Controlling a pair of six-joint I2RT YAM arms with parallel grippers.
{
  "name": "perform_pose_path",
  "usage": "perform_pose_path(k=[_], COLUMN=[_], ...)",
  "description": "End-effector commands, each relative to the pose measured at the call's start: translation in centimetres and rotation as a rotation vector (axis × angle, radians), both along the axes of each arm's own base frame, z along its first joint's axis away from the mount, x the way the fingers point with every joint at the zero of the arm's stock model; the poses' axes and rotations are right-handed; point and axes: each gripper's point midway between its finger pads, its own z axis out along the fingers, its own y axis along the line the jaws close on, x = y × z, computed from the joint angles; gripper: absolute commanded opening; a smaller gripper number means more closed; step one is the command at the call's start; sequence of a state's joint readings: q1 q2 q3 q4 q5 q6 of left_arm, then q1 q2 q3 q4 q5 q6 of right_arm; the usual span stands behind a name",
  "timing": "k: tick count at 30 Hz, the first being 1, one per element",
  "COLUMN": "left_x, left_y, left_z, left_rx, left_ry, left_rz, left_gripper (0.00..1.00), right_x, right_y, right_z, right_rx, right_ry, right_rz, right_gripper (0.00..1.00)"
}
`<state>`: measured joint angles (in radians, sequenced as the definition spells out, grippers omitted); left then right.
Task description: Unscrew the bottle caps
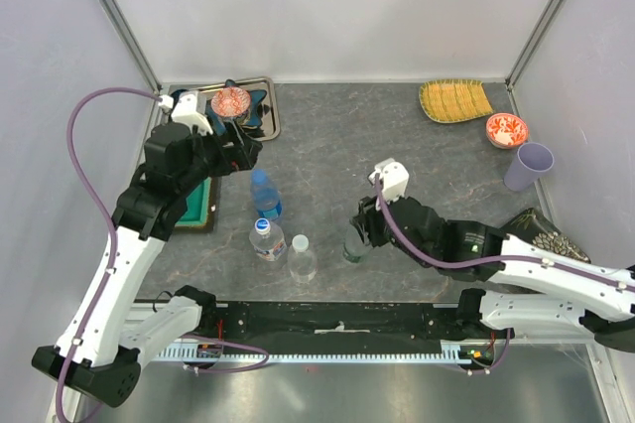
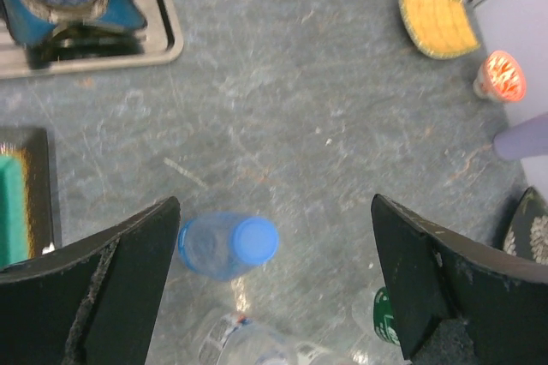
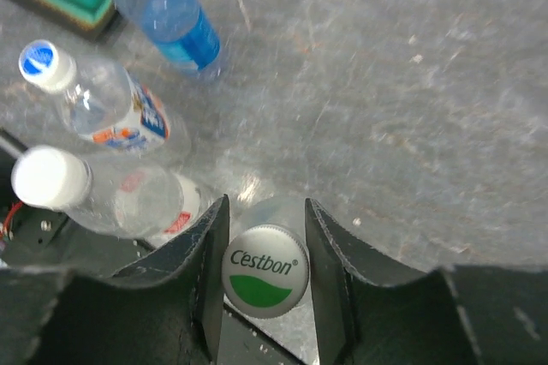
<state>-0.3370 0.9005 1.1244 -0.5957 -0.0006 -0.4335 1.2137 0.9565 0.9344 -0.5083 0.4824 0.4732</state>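
Four bottles stand near the table's front. The blue-tinted bottle (image 1: 265, 193) (image 2: 227, 245) (image 3: 175, 26) is farthest back. In front of it are the bottle with the blue-white label (image 1: 266, 237) (image 3: 94, 95) and the plain clear bottle (image 1: 301, 256) (image 3: 94, 194). To the right stands the greenish bottle (image 1: 354, 244) (image 2: 383, 314). My right gripper (image 1: 362, 229) (image 3: 265, 266) is over it, its fingers pressed on both sides of the white-and-green cap (image 3: 265, 272). My left gripper (image 1: 238, 150) (image 2: 274, 288) hangs wide open above the blue-tinted bottle, holding nothing.
A steel tray (image 1: 270, 115) with a red bowl sits at the back left, a green tray (image 1: 198, 203) under my left arm. At the right are a yellow mat (image 1: 454, 100), a red bowl (image 1: 506, 129), a lilac cup (image 1: 528, 165) and a dark patterned item (image 1: 546, 229).
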Motion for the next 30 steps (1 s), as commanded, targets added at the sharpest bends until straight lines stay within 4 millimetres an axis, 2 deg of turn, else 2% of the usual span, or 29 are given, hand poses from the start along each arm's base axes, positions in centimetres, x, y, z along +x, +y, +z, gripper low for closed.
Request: perform_pose_path(k=[1, 2, 3, 5, 6, 7, 8, 10, 12, 14, 15, 16, 17, 19, 25, 29, 30], left_x=[1.9, 2.1, 2.1, 2.5, 2.5, 1.9, 2.3, 1.5, 1.8, 1.0, 1.1, 0.3, 0.1, -0.9, -2.8, -3.8, -3.9], left_y=[-0.9, -1.4, -1.9, -4.5, -5.5, -7.2, -8.7, -10.7, -12.2, -13.4, -13.7, -14.2, -14.3, -14.8, -15.8, -17.4, -17.5], left_z=[7.4, 8.2, 9.8, 11.4, 12.1, 12.6, 13.1, 13.8, 14.4, 14.7, 15.3, 15.5, 15.7, 15.3, 13.1, 11.5, 11.7], left_rx=[-0.040, -0.054, -0.082, -0.135, -0.166, -0.195, -0.216, -0.241, -0.228, -0.235, -0.238, -0.245, -0.248, -0.245, -0.202, -0.192, -0.180], left_ry=[-0.188, -0.202, -0.230, -0.274, -0.285, -0.295, -0.322, -0.330, -0.339, -0.331, -0.343, -0.348, -0.352, -0.360, -0.357, -0.311, -0.322], left_rz=[-0.028, -0.048, -0.070, -0.193, -0.241, -0.346, -0.405, -0.535, -0.619, -0.719, -0.745, -0.797, -0.818, -0.903, -1.025, -1.103, -1.113], left_gripper=[0.99, 0.99, 0.99, 0.99, 0.99, 0.99, 0.99, 1.00, 1.00, 1.00, 1.00, 1.00, 1.00, 1.00, 1.00, 1.00, 1.00], right_x=[2.8, 3.3, 3.9, 5.7, 6.6, 7.4, 9.0, 10.9, 12.9, 14.0, 13.9, 13.5, 14.0, 12.9, 10.4, 9.2, 9.0], right_y=[-2.8, -3.5, -4.0, -5.5, -5.6, -5.7, -6.6, -6.6, -6.8, -6.8, -5.6, -4.7, -4.7, -3.4, -2.2, -1.4, -1.4], right_z=[9.1, 9.9, 11.8, 13.2, 14.6, 15.0, 15.2, 16.2, 16.9, 17.8, 18.2, 18.5, 19.4, 19.5, 21.4, 22.4, 23.0], right_rx=[0.103, 0.094, 0.109, 0.108, 0.130, 0.146, 0.173, 0.255, 0.358, 0.469, 0.495, 0.533, 0.598, 0.649, 0.692, 0.686, 0.684], right_ry=[-0.173, -0.189, -0.213, -0.228, -0.232, -0.221, -0.189, -0.133, -0.045, 0.020, 0.050, 0.076, 0.084, 0.131, 0.123, 0.110, 0.095], right_rz=[-0.189, -0.222, -0.255, -0.330, -0.348, -0.355, -0.364, -0.348, -0.263, -0.212, -0.144, -0.094, -0.078, 0.038, 0.188, 0.243, 0.250], right_gripper=[0.11, 0.00, 0.00, 0.00, 0.00, 0.00, 0.00, 0.00, 0.00, 0.00, 0.00, 0.00, 0.00, 0.00, 0.00, 0.00, 0.00])
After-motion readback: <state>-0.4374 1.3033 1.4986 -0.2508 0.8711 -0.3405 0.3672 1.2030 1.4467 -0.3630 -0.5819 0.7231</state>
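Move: Hanging from the right fingers, which already pinch its cap, the green-capped bottle has its middle about 10 cm beneath the right hand; the empty left hand waits some 12 cm ahead, 24 cm left and 7 cm higher. The white-capped bottle stands 12 cm left and 3 cm back of the right hand. From the left hand the green-capped bottle is 12 cm back, 24 cm right, 17 cm down, with the blue bottle 4 cm right, level, 19 cm below. Carrying the bottle by its cap, the right hand climbs about 19 cm while sweeping forward and right, then eases back and left, rolling its left side up some 35 degrees to swing the bottle's bottom towards the left hand. The open left hand goes right 16 cm and up 12 cm, first slightly forward then back, turning about 55 degrees clockwise to face the bottle. ##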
